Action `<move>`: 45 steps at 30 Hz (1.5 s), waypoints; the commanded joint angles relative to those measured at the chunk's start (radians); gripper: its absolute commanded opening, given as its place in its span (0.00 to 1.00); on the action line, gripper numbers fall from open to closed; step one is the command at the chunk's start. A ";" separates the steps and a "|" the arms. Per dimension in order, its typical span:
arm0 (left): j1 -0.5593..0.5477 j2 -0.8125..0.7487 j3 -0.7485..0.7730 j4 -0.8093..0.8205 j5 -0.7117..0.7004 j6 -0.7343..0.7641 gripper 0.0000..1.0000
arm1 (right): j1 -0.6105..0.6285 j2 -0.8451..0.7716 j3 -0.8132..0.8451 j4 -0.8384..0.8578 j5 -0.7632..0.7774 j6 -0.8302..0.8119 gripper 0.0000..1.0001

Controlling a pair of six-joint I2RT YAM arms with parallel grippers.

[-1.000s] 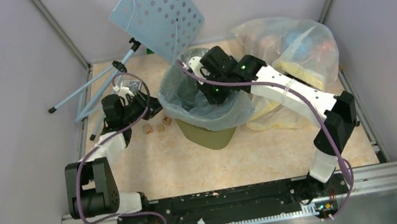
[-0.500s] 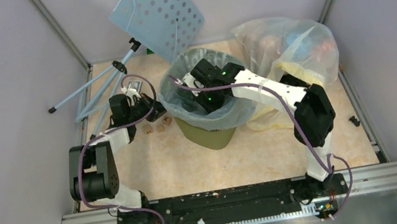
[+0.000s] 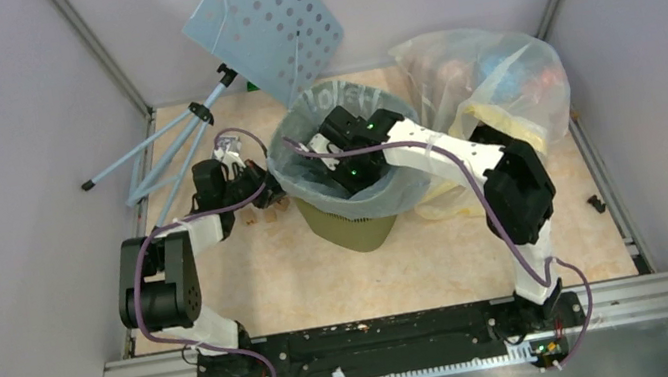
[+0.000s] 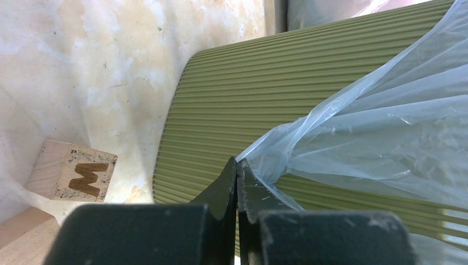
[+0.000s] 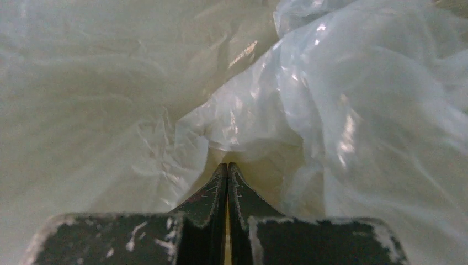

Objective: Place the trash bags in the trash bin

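Observation:
The olive-green trash bin stands mid-table, lined with the pale blue trash bag, whose edge drapes over the rim. My left gripper is at the bin's left side. In the left wrist view its jaws are shut, pinching a taut corner of the bag in front of the ribbed bin wall. My right gripper reaches down inside the bin. It is shut, tips pressed against the bag's crinkled inner film, with nothing seen between them.
A big clear-yellowish bag with colourful contents sits to the right of the bin. A light-blue perforated panel on a tripod stand leans at the back left. Small wooden blocks lie by the left gripper, one lettered M.
The left gripper moved down a little at the bin's side and shut on the bag's edge. The right arm folded its elbow in and pushed its shut gripper deeper into the bin.

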 commanded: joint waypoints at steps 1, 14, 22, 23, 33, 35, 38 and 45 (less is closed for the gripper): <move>-0.002 -0.017 -0.001 0.041 0.015 0.012 0.00 | 0.009 0.048 0.024 -0.035 -0.012 -0.021 0.00; -0.004 -0.060 0.017 0.058 0.037 -0.041 0.00 | 0.010 0.144 0.023 -0.063 -0.030 -0.009 0.00; -0.005 -0.116 0.090 -0.018 0.049 -0.030 0.00 | 0.009 0.174 -0.002 -0.067 -0.014 -0.010 0.00; -0.004 -0.120 0.091 -0.019 0.053 -0.032 0.00 | 0.009 0.177 -0.009 -0.062 -0.013 -0.010 0.00; -0.004 -0.117 0.094 -0.050 0.050 -0.006 0.00 | 0.009 0.181 -0.060 -0.003 -0.017 -0.004 0.00; -0.004 -0.095 0.089 -0.060 0.035 0.015 0.00 | 0.008 0.166 -0.061 0.004 -0.015 0.000 0.00; -0.006 -0.049 0.067 -0.040 0.039 0.020 0.00 | 0.009 0.159 -0.052 -0.002 -0.011 0.002 0.00; -0.042 0.027 0.061 -0.030 0.015 0.041 0.00 | 0.009 0.160 -0.033 -0.013 -0.010 0.001 0.00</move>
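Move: My right hand is already inside the bag-lined trash bin. The bin floor is roughly 10 cm below it and 4 cm ahead, with no real sideways offset; the full trash bag is about 33 cm to its right and 20 cm farther out. My left hand pinches the blue bag's edge outside the bin, with that floor about 13 cm to its right, 3 cm back and 9 cm below. A wooden block sits some 11 cm beneath it, about 3 cm ahead and 1 cm left. With fingers shut, I push my right hand about 7 cm down into the lined bin, easing back and a little to the right as it tilts some 10 degrees, and then hold it there. Still pinching the bag's edge, my left hand first waits, then lifts about 5.5 cm alongside the bin wall and comes back down roughly 3 cm, staying shut. ##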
